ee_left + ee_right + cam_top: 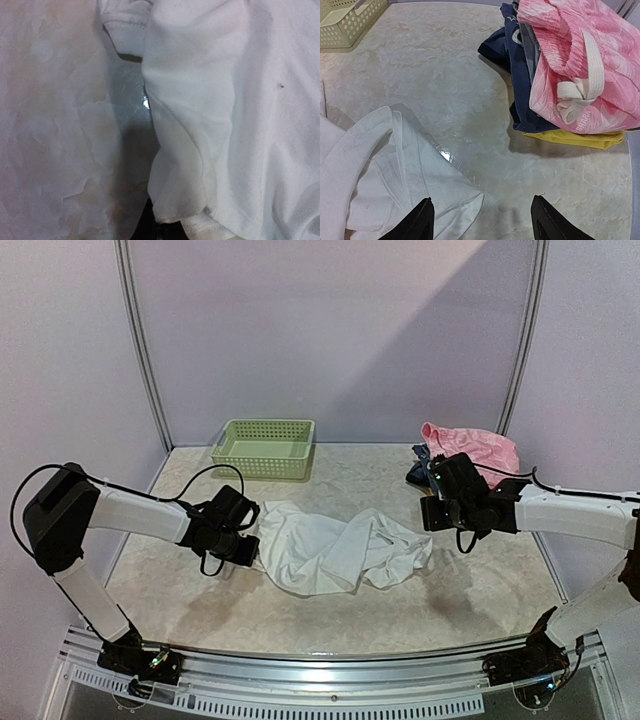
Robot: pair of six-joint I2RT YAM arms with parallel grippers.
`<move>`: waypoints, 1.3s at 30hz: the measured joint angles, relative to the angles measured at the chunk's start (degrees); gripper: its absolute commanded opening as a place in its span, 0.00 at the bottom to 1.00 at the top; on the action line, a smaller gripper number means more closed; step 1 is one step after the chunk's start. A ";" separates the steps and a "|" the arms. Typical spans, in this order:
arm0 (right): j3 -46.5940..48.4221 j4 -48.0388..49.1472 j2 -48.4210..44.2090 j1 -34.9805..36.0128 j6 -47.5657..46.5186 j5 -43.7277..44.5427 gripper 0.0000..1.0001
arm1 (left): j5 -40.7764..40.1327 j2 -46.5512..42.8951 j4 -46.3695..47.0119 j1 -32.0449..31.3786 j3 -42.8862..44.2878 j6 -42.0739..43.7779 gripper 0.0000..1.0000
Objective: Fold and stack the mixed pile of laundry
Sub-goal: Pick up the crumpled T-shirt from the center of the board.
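A large white garment lies crumpled mid-table; it also shows in the left wrist view and the right wrist view. My left gripper sits at its left edge, shut on a bunched fold of the white cloth, which hides the fingers. A thin pink piece with white drawstring ties rests on top of folded clothes at the back right. My right gripper hovers open over bare table between the white garment's right corner and the pink piece, holding nothing.
A pale green lattice basket stands at the back left. Folded dark blue and yellow clothes lie under the pink piece. The booth walls close in the table on three sides.
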 measured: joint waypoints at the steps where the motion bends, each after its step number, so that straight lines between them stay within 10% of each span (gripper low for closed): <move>1: 0.00 0.00 0.00 0.00 0.00 0.02 0.67 | -0.02 -0.09 -0.04 -0.02 -0.02 0.02 0.00; 23: -1.75 4.33 -3.56 0.02 -2.73 -3.23 0.67 | -6.25 -16.70 -11.67 -0.66 2.89 1.05 0.00; 39: -2.32 13.86 0.66 4.33 -11.74 -26.14 0.67 | -10.97 -18.43 -12.94 -0.66 3.10 1.14 0.00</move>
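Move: The left hand is already shut on the T-shirt's left edge close above the board; the T-shirt's middle lies about 17 cm to its right and 1 cm ahead, and the green basket some 33 cm ahead, about 1 cm to its left. From the open, empty right hand the T-shirt's middle is about 20 cm to the left, 1 cm back and 13 cm lower; the clothes stack is roughly 22 cm ahead and 11 cm to the right. Keeping its pinch on the T-shirt's left edge, the left hand lifts almost straight up by some 11 cm, drifting about 3 cm left while its fingers tilt forward from the board. The right hand first waits, then rises slightly and swings left about 11 cm and a little back over the T-shirt's right part, turning some 30 degrees counter-clockwise and rolling a little, its fingers open throughout and starting to sink at the end, still without touching the cloth. ##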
